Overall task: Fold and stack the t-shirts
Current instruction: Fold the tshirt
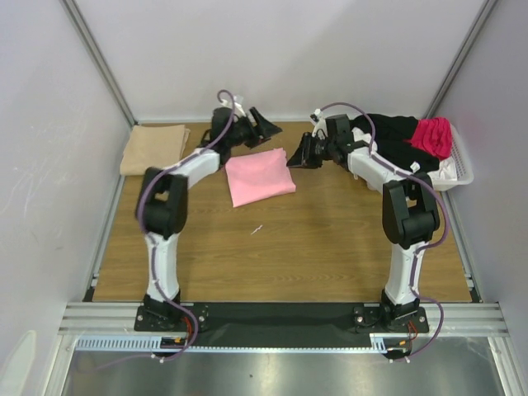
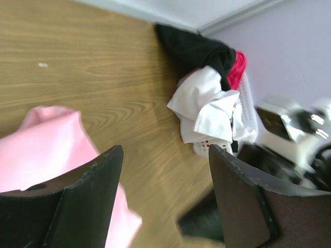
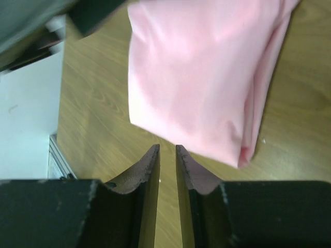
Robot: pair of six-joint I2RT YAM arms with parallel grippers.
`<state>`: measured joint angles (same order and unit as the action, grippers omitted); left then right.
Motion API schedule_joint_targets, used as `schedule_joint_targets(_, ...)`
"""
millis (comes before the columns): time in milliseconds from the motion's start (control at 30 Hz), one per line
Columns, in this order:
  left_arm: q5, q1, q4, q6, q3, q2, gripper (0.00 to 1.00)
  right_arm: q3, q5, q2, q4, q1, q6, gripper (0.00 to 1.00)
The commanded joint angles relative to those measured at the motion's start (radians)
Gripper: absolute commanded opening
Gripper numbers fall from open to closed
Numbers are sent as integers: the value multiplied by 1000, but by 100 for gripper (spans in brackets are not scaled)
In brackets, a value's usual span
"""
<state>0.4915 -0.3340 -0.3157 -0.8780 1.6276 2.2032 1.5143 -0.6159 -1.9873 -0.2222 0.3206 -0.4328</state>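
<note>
A folded light pink t-shirt (image 1: 260, 176) (image 3: 201, 77) (image 2: 46, 150) lies on the wooden table at the back middle. At the back left rests a folded tan t-shirt (image 1: 154, 148). Black (image 1: 388, 132) (image 2: 194, 49), magenta (image 1: 433, 134) (image 2: 237, 70) and white (image 1: 441, 172) (image 2: 207, 103) t-shirts are heaped in the basket. My left gripper (image 1: 264, 126) (image 2: 165, 150) hovers behind the pink shirt's far edge, wide open and empty. My right gripper (image 1: 299, 154) (image 3: 167, 147) is just beyond the pink shirt's right corner, with a narrow gap between its jaws and nothing in it.
The white plastic basket (image 1: 464, 161) (image 2: 249, 98) stands at the back right against the wall. A small white scrap (image 1: 256, 228) lies on the table in front of the pink shirt. Walls close in the left, back and right sides.
</note>
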Motion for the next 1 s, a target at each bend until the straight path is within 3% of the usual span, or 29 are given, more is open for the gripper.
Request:
schedule_joint_targets(0, -115, 27, 233, 172, -106, -262, 73, 46, 4, -34, 69, 5, -40, 24)
schedule_joint_targets(100, -175, 27, 352, 229, -234, -382, 73, 81, -2, -99, 72, 20, -23, 24)
schedule_joint_targets(300, -185, 29, 381, 234, -472, -482, 73, 116, 22, -160, -37, 40, 58, 21)
schedule_joint_targets(467, -249, 29, 447, 274, -511, -484, 73, 73, 82, -157, -111, 38, 141, 21)
schedule_joint_targets(967, -312, 30, 501, 330, -549, -448, 73, 53, 160, -122, -140, 38, 152, 20)
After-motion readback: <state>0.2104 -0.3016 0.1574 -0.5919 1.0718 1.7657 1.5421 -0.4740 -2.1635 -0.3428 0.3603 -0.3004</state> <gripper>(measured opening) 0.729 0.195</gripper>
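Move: The folded t-shirt's near-left corner lies some 17 cm back, 14 cm to the left of and 15 cm below the left hand. A white mark on the table is about 25 cm back and 8 cm to the left of that hand. From the right hand, the shirt's near-right corner is about 2 cm back, level sideways and 12 cm below; its far-right corner is 12 cm ahead and 2 cm left, equally low. Back and to the left, the left hand arcs about 19 cm from beyond the shirt, rising some 5 cm before sinking to just above the near-left corner, wide open, its wrist turning some 35 degrees so the fingers tip down. The right hand edges forward, then drops about 10 cm with fingers kept nearly shut, its wrist rolling slightly, until the tips meet the cloth by the near-right corner. ##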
